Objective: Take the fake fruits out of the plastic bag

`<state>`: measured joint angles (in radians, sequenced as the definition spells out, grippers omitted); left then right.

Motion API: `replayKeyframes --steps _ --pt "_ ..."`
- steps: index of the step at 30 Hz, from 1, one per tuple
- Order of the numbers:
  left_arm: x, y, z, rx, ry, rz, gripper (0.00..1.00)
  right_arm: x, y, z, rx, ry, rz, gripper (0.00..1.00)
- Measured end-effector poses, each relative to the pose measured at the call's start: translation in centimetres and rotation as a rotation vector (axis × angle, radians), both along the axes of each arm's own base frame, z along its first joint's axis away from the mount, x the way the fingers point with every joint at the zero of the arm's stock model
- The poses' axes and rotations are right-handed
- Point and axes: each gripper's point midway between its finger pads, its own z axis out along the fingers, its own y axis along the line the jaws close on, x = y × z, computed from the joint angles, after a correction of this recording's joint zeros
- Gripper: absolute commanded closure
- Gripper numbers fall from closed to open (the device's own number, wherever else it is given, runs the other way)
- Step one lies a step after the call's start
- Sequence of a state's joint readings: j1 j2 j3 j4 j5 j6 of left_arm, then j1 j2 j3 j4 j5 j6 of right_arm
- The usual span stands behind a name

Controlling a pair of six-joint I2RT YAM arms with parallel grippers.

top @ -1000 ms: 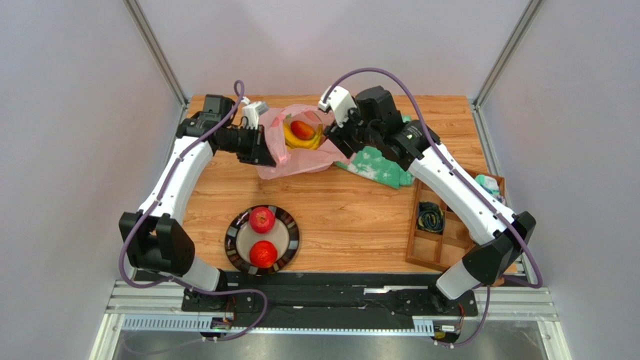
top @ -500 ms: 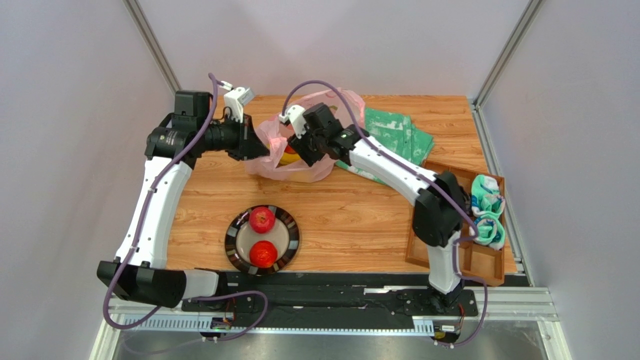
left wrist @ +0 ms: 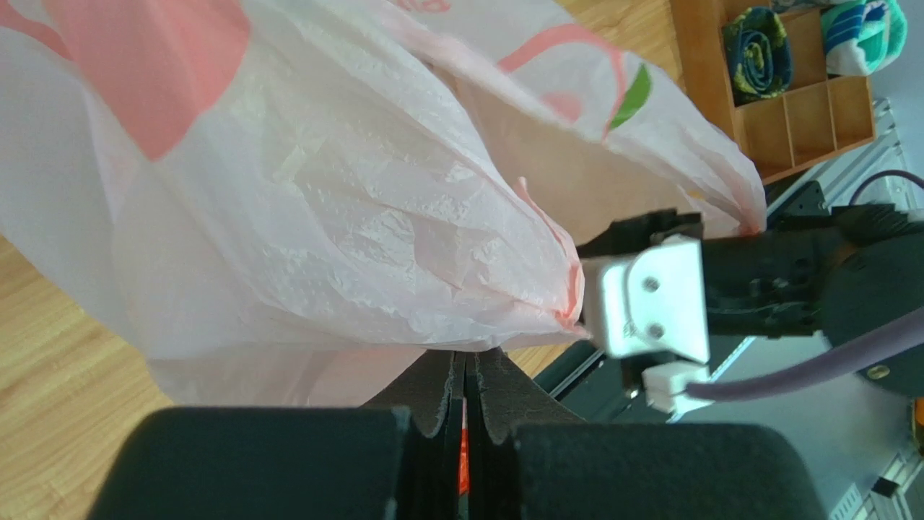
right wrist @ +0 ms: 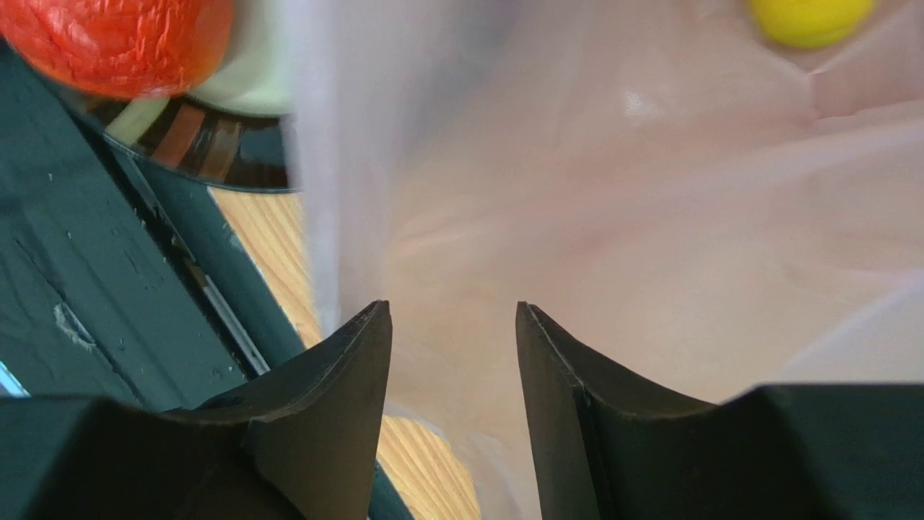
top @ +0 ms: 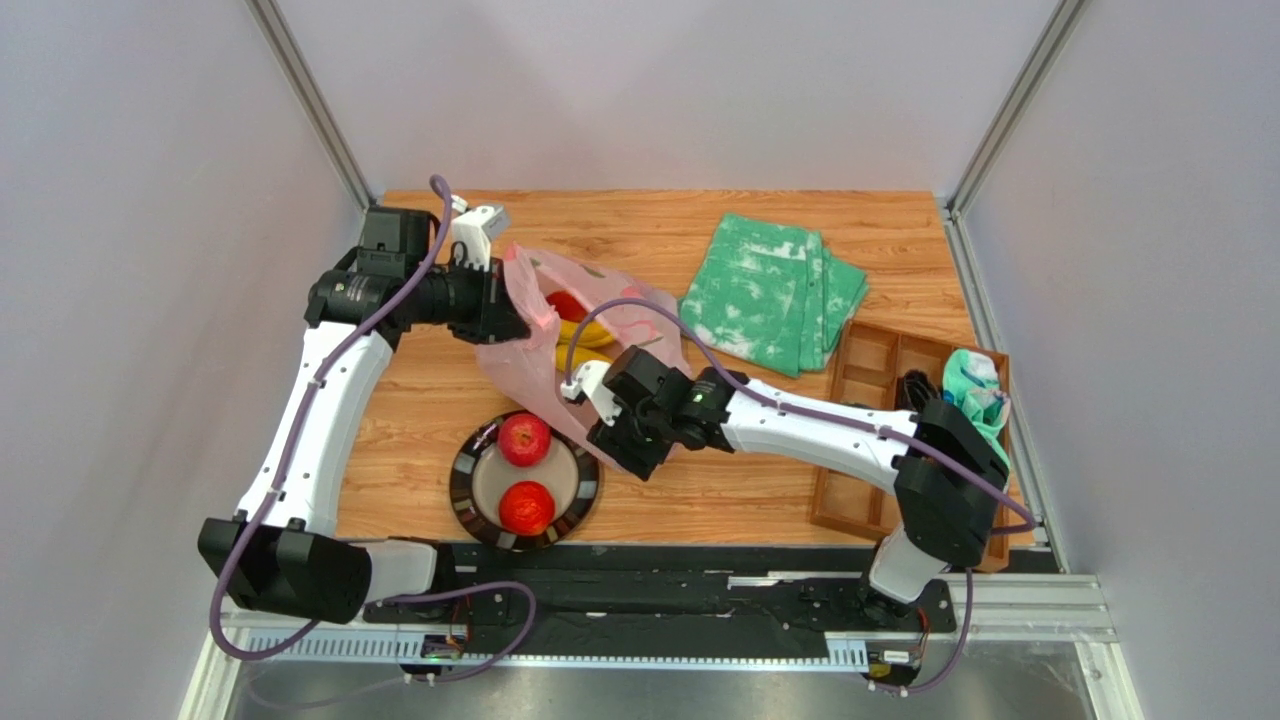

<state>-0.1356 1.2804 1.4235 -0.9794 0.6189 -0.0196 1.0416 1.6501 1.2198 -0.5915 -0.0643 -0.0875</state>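
The pink plastic bag (top: pixel 520 354) stretches from back left down toward the plate. A red fruit (top: pixel 564 306) and yellow bananas (top: pixel 589 339) show at its mouth. My left gripper (top: pixel 507 311) is shut on the bag's rim; in the left wrist view its jaws (left wrist: pixel 464 358) pinch the film (left wrist: pixel 325 217). My right gripper (top: pixel 604 425) is at the bag's near end, jaws apart. In the right wrist view (right wrist: pixel 450 314) pink film (right wrist: pixel 651 217) fills the gap, with a yellow fruit (right wrist: pixel 808 16) beyond. Two red fruits (top: pixel 525 440) (top: pixel 526 507) lie on the dark plate (top: pixel 469 483).
A folded green-and-white cloth (top: pixel 769 293) lies at the back right. A wooden compartment tray (top: pixel 879 353) stands along the right edge with rolled cloths (top: pixel 977 398) in it. The right wrist view shows the plate's rim (right wrist: pixel 217 152) and the black base rail (right wrist: pixel 98 282).
My right arm swung from the bag's far side round to its near end by the plate, jaws narrowing. The bag got drawn out toward the front. The green cloth is now uncovered.
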Motion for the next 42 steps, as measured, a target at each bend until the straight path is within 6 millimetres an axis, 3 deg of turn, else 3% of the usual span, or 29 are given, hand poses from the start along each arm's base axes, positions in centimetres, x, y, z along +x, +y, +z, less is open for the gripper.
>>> replayKeyframes --steps 2,7,8,9,11,15,18,22,25,33,37,40,42 --pt "-0.5 0.2 -0.8 0.008 0.019 0.005 1.0 0.5 -0.2 0.5 0.018 0.0 -0.019 0.46" --pt "-1.9 0.5 -2.1 0.021 0.043 0.012 1.0 4.6 0.5 2.3 0.063 -0.03 -0.107 0.45" --pt "-2.0 0.6 -2.2 0.024 0.043 0.015 1.0 5.7 1.2 3.1 0.08 -0.046 -0.121 0.46" --pt "-2.1 0.8 -2.2 0.029 0.036 0.021 1.0 7.7 3.3 5.2 0.144 -0.092 -0.13 0.46" --pt "-2.1 0.8 -2.1 0.031 0.034 0.023 1.0 8.1 4.0 5.7 0.157 -0.1 -0.127 0.46" --pt "-1.5 1.0 -1.7 0.039 0.025 0.032 1.0 10.5 7.3 6.8 0.203 -0.14 -0.118 0.43" --pt "-0.6 1.0 -0.8 0.04 0.006 0.038 1.0 11.8 8.4 4.8 0.176 -0.138 -0.13 0.4" --pt "0.0 1.0 0.0 0.038 -0.014 0.04 1.0 12.4 7.8 1.0 0.095 -0.11 -0.166 0.39" --pt "0.2 1.0 0.5 0.036 -0.028 0.04 1.0 12.7 7.5 -0.5 0.063 -0.101 -0.195 0.38" --pt "0.3 0.9 0.8 0.032 -0.035 0.038 1.0 13.9 6.6 -0.9 0.029 -0.147 -0.25 0.34" --pt "0.3 0.9 0.8 0.029 -0.034 0.038 1.0 14.6 6.5 -2.1 0.001 -0.161 -0.271 0.3" --pt "0.3 1.0 0.8 0.027 -0.034 0.041 1.0 14.9 6.3 -3.5 -0.03 -0.166 -0.287 0.22" --pt "0.3 1.0 0.8 0.024 -0.032 0.042 1.0 15.5 6.5 -3.4 -0.029 -0.185 -0.301 0.15"
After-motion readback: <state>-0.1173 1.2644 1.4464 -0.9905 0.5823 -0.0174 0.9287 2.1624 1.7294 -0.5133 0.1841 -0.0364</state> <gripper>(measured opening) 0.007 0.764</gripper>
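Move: The long yellow fruit in the bag lies some 16 cm ahead of the open right hand, 8 cm to its left and 8 cm lower. Beyond it are the bananas, about 20 cm ahead and 8 cm left of that hand, and the red-orange mango, roughly 24 cm ahead and 9 cm left. The plate sits level with the right hand, 14 cm to its left. From the left hand the long yellow fruit lies about 8 cm ahead, 5 cm right and 25 cm down. Still pinching the bag's rim, the left hand dips back and down a couple of centimetres, then comes back up. The right hand arcs forward about 15 cm and left some 6 cm, first rising over the bag's near flap, then sinking roughly 10 cm into the mouth towards the long yellow fruit. Its wrist turns about 15 degrees clockwise as the fingers spread wider. ##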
